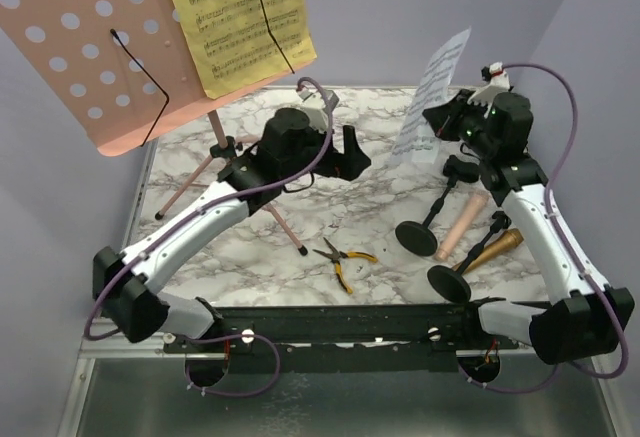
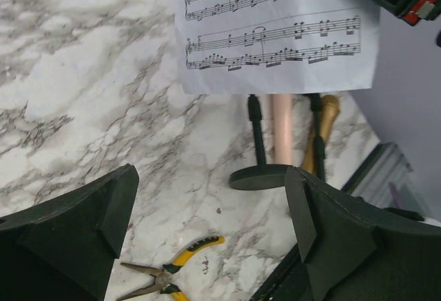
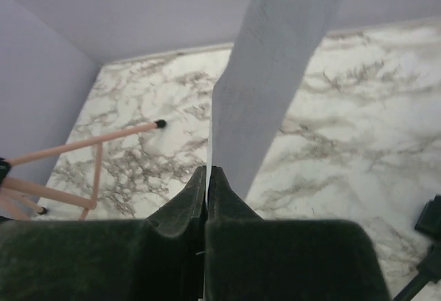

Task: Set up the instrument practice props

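The pink tripod music rack (image 1: 75, 52) stands at the back left, with a yellow sheet-music page (image 1: 240, 17) resting on its perforated desk. My left gripper (image 1: 352, 157) (image 2: 210, 225) hovers open over the marble, holding nothing. My right gripper (image 1: 437, 122) (image 3: 207, 171) is shut on the right edge of a white sheet-music page (image 1: 432, 87) (image 3: 275, 74) (image 2: 275, 32), which stands upright in the air. On the table at the right lie a pink microphone (image 1: 463, 225) (image 2: 281, 129), a gold microphone (image 1: 497, 249) (image 2: 326, 122) and two black round-based holders (image 1: 420, 235) (image 1: 450, 282).
Yellow-handled pliers (image 1: 343, 257) (image 2: 165, 273) lie near the front middle of the marble table (image 1: 380, 217). The rack's pink legs (image 3: 83, 139) spread over the left side. Purple walls close in at the back and sides. A black rail runs along the near edge.
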You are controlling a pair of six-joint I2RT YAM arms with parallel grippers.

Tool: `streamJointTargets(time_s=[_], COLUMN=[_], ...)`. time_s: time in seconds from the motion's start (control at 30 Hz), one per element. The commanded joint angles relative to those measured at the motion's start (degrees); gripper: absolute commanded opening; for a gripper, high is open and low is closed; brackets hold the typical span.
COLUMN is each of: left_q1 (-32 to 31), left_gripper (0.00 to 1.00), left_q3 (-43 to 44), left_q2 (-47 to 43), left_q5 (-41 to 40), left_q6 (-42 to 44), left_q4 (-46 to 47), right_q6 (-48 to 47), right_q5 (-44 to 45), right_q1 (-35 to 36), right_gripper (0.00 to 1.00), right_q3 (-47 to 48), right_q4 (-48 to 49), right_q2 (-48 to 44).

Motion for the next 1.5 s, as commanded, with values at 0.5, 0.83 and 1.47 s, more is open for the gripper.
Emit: streamJointTargets(time_s=[0.5,0.83,1.47], left_q1=[0.25,0.24,0.21], left_gripper=[0.98,0.88,0.67], left_q3=[4.24,21.61,19.99], left_q2=[-44.52,-34.55,-29.71], left_q5=[-20.3,-51.87,-66.19], left_q6=[-4.09,-17.73,0.5], left_q4=[-12.69,-28.21,-10.32], right_q6=[-4.78,0.33,-2.5], right_q5=[-35.69,-27.05,-27.13], right_q1=[23.09,23.11,29.16], right_gripper=[0.01,0.01,0.01], right_q3=[18.98,29.01,49.96], right_q4=[14.66,18.58,20.13], right_q2=[-11.2,4.87,19.56])
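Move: My right hand already pinches the white sheet. The music stand's board is centred about 36 cm to its left, 8 cm back and 28 cm higher; the yellow sheet on it is some 29 cm left, 4 cm back, also 28 cm up, with the right wire clip in front, 26 cm left, 5 cm back, 27 cm up. From my empty left hand, the left wire clip is about 31 cm left, 4 cm back and 27 cm up, the board's middle 23 cm left, level, 28 cm up. With its fingers kept shut on the white sheet, my right hand swings up, left and back, comes forward again towards the board's right half, then climbs to about 32 cm above its start, fingers tilting up and round to the left. My open left hand rises and sweeps some 30 cm left, first back, then a little forward towards the left wire clip, turning about 65 degrees counter-clockwise while the fingers narrow partway on nothing. ##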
